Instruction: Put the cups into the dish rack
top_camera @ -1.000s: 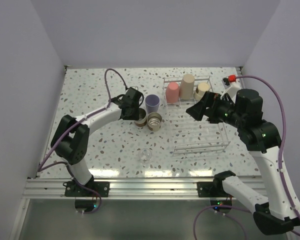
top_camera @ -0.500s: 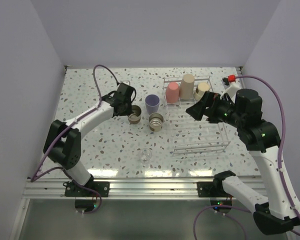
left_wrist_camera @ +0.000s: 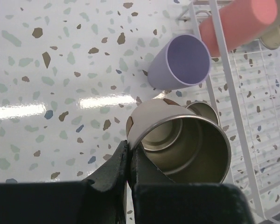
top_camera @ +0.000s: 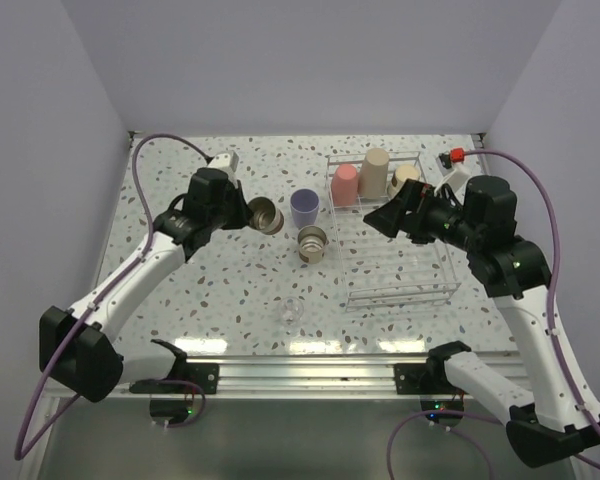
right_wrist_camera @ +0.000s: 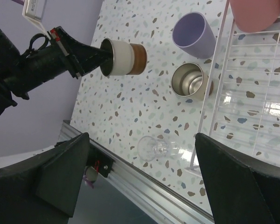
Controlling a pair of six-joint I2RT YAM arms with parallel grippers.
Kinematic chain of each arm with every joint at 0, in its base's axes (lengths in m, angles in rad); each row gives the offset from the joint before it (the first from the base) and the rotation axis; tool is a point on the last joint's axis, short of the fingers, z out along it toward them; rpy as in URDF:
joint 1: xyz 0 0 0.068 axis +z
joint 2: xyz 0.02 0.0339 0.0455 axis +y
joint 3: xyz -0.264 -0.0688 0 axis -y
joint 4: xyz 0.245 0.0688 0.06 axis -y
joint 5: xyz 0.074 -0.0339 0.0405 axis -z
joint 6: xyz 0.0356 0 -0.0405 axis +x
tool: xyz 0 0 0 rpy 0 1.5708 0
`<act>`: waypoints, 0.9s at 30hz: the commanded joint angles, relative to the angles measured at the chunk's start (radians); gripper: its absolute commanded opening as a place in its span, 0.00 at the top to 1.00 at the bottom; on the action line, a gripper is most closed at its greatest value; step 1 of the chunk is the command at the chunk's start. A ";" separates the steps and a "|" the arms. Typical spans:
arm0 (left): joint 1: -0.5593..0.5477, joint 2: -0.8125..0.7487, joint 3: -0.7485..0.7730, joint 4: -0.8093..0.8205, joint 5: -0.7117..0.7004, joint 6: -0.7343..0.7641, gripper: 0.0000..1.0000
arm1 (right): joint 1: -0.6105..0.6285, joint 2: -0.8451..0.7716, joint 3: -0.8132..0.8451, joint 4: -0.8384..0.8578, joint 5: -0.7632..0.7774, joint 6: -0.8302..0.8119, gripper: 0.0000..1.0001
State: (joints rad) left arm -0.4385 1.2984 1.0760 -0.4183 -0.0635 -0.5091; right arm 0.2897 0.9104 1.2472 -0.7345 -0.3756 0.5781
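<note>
My left gripper [top_camera: 248, 212] [left_wrist_camera: 129, 150] is shut on the rim of a short beige cup [top_camera: 266, 214] [left_wrist_camera: 186, 149] with a shiny inside, held tilted on its side above the table. A lavender cup [top_camera: 304, 207] [left_wrist_camera: 182, 63] and another beige cup [top_camera: 311, 242] [right_wrist_camera: 190, 80] stand just beyond it. The clear dish rack [top_camera: 400, 298] [right_wrist_camera: 209, 98] holds a pink cup [top_camera: 346, 184], a tall tan cup [top_camera: 375, 172] and a beige cup [top_camera: 405, 178] at its far end. My right gripper [top_camera: 395, 215] [right_wrist_camera: 141, 140] hovers open over the rack's left side, with nothing in it.
A small clear glass [top_camera: 293, 311] [right_wrist_camera: 156, 148] lies on the table near the front rail [top_camera: 300, 375]. White walls close in the table on the left, the back and the right. A red-tipped fitting [top_camera: 457, 155] sits at the back right.
My left gripper has shut on the beige cup's rim and carried it up and to the left, off the table. The right arm has barely shifted.
</note>
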 commanded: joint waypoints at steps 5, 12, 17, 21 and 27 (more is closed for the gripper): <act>0.011 -0.168 -0.014 0.148 0.140 0.008 1.00 | 0.003 0.019 -0.003 0.104 -0.117 0.072 0.02; 0.041 -0.295 -0.068 0.389 0.353 -0.153 1.00 | 0.005 0.061 -0.073 0.434 -0.342 0.345 0.02; 0.058 -0.346 -0.146 0.696 0.506 -0.368 1.00 | 0.006 0.085 -0.135 0.713 -0.419 0.604 0.02; 0.067 -0.361 -0.208 0.892 0.556 -0.514 1.00 | 0.022 0.117 -0.135 0.897 -0.422 0.718 0.02; 0.072 -0.341 -0.269 1.125 0.600 -0.657 1.00 | 0.046 0.168 -0.095 0.917 -0.401 0.729 0.02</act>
State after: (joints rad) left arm -0.3775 0.9558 0.8318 0.4465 0.4763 -1.0370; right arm 0.3241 1.0615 1.1107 0.0753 -0.7544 1.2522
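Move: Some 28 cm to the left hand's right, 11 cm farther back and 15 cm higher waits the open right gripper, to which the held metal cup is being taken. Seen from the right gripper, that cup hangs about 23 cm left, 10 cm ahead and 15 cm below. On the table some 15 cm below the left hand, the other metal cup stands 14 cm right and 1 cm back; the purple cup, 13 cm right and 8 cm ahead. Lifting about 21 cm while drawing back and a little to the right, the left hand keeps its pinch on the metal cup's wall and rolls the wrist strongly, turning the cup's base round to face the right gripper. The right hand comes to meet the cup, going up and left by some 8 cm each, rolling its left side up about 35 degrees with its fingers still wide open. ##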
